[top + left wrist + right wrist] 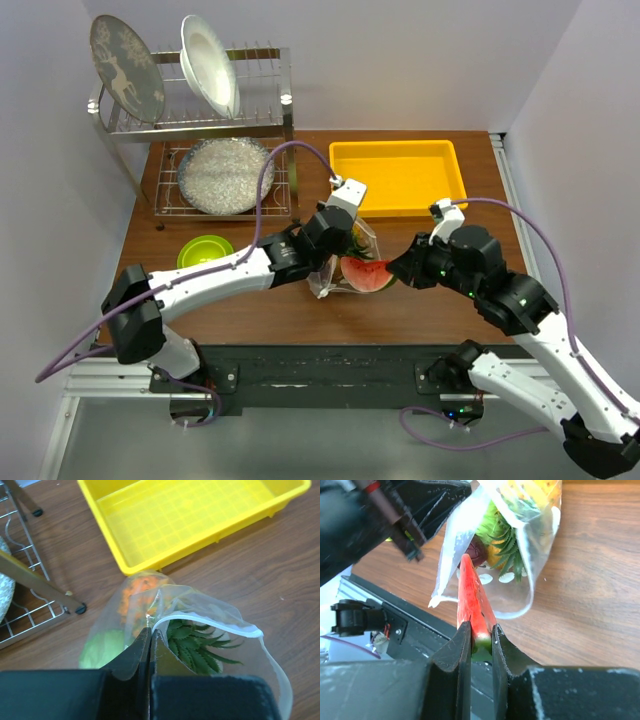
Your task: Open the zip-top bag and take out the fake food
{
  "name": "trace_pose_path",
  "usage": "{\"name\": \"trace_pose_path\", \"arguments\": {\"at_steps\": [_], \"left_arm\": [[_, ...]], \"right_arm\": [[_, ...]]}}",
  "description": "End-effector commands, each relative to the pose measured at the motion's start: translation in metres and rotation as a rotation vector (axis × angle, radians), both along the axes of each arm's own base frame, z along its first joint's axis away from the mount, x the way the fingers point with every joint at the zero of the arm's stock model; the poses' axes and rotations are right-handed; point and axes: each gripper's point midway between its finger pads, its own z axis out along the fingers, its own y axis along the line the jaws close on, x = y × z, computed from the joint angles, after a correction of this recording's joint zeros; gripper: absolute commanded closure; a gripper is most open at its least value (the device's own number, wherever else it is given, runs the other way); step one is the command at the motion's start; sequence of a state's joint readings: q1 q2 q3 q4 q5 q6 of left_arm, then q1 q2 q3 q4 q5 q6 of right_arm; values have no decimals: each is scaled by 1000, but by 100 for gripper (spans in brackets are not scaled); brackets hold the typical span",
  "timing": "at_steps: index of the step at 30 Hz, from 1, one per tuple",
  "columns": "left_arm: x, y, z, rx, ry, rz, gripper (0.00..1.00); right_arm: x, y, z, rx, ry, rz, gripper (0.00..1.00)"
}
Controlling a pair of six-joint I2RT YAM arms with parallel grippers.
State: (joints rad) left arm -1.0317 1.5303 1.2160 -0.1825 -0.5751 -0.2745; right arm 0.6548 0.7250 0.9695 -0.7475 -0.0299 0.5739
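Note:
The clear zip-top bag [345, 262] hangs open-mouthed over the brown table, its white zip strip [210, 621] curling wide. My left gripper [150, 630] is shut on the bag's edge and holds it up. Inside the bag show an orange pineapple [142, 592] with green leaves [197, 642], a green round fruit [102, 647] and a dark purple-red ball [477, 552]. My right gripper [481, 630] is shut on the green rind of the red watermelon slice [472, 600], whose tip is still at the bag's mouth. From above, the slice [366, 273] sits between both grippers.
A yellow tray [397, 176] lies behind the bag. A lime-green bowl [204, 250] sits at the left. A wire dish rack [200, 130] with plates stands at the back left. The table's front metal rail [380, 610] is in front of the watermelon.

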Motion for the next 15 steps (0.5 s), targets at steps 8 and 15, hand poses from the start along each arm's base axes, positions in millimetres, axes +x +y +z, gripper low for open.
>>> {"name": "trace_pose_path", "arguments": {"at_steps": [8,15], "left_arm": [[-5,54,11,-46,28,123,100],[-21,89,8,-5,43,171,100]], "right_arm": [[1,-21,65,-22,-69,-80,100],[43,-3,90,-33,-127,-121,100]]}}
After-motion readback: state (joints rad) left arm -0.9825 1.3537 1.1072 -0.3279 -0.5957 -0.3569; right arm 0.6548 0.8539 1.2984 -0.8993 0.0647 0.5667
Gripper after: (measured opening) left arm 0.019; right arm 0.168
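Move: The watermelon slice is already in the right hand, its middle about 5 cm left and 2 cm ahead of the fingertips. From that hand the yellow bin's middle lies some 30 cm ahead, 3 cm right and 22 cm down; the bagged pineapple about 10 cm ahead, 9 cm left and 14 cm below. From the left hand, pinching the bag's rim, the slice is roughly 10 cm back, 8 cm right and 2 cm up, the pineapple 2 cm back, 5 cm right and 8 cm below. Upward goes the right hand, about 7.5 cm, easing slightly back and right before turning forward, still gripping the watermelon slice by its rind edge. Meanwhile the left hand keeps its pinch on the bag's rim and draws it some 6 cm to the left, away from the slice, easing back later on and turning slightly counter-clockwise. ##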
